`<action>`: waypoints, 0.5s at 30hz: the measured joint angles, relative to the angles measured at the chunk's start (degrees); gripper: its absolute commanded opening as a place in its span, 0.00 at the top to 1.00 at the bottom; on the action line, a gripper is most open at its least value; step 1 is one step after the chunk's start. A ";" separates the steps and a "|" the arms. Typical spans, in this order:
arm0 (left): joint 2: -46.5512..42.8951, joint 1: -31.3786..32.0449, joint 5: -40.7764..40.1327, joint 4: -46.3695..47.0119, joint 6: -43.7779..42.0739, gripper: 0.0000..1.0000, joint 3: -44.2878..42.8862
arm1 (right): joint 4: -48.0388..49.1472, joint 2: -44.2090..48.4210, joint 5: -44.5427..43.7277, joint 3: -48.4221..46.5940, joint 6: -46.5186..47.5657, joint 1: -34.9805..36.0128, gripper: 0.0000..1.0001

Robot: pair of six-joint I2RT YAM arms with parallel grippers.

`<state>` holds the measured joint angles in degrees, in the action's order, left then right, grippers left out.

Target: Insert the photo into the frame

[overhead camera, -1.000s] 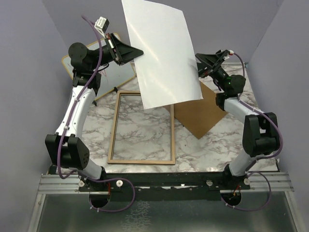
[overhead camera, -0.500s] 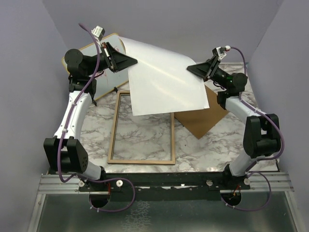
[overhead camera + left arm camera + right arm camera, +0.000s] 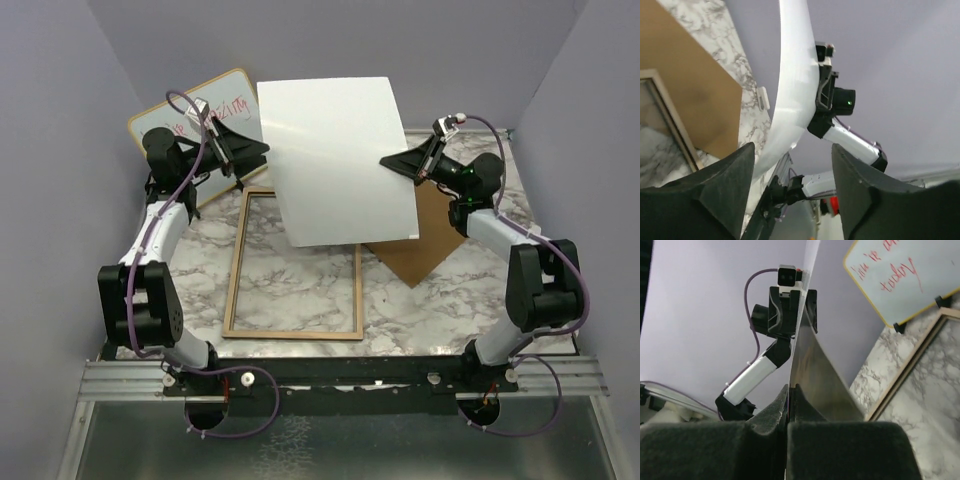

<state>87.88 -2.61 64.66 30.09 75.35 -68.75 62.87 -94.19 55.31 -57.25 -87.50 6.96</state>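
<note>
The photo [image 3: 340, 160] hangs in the air over the table's back half, its plain white reverse toward the top camera. My right gripper [image 3: 395, 163] is shut on its right edge; in the right wrist view the jaws [image 3: 789, 390] pinch the thin sheet [image 3: 817, 372]. My left gripper [image 3: 262, 150] stands open at the photo's left edge. In the left wrist view the curved sheet [image 3: 792, 95] runs past the left finger, and nothing sits between the fingers [image 3: 710, 200]. The frame [image 3: 293, 334] lies flat below, light wood face up.
A plain brown board [image 3: 425, 245] lies right of the frame, partly under the photo. A wood-edged whiteboard [image 3: 195, 115] with red handwriting leans at the back left. Purple walls close in both sides and the back. The marble table [image 3: 430, 310] shows at the front right.
The photo has dropped from steeply upright to a lower, flatter tilt. My left gripper has opened and let go of it, while my right gripper has shut on its right edge.
</note>
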 measured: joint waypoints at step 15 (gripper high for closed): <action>1.38 -6.99 -37.35 -52.00 -45.57 0.14 3.56 | -22.23 5.88 -5.53 9.44 14.75 1.79 0.99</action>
<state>89.25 -9.61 27.31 -21.91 29.78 -65.19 40.64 -88.31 49.78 -47.81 -72.75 8.75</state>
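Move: The photo, white back up, has its middle about 11 cm left of the right hand, which pinches its right edge, and about 11 cm right of the left hand. The wooden frame lies on the table, its middle roughly 33 cm below the right hand, 19 cm left and 2 cm back. Its left rail is some 36 cm below the left hand, 13 cm left, 3 cm back; the brown board is 10 cm ahead and 6 cm right of the right hand, on the table. The photo's left edge comes free of the left fingers, already parted and opening wider as that hand drops about 22 cm and swings some 13 cm left towards the frame's left rail, wrist turning to point the fingers down and more forward. The right hand keeps its pinch on the right edge and lowers it about 8 cm almost straight down, slowing at the end and tilting slightly. ##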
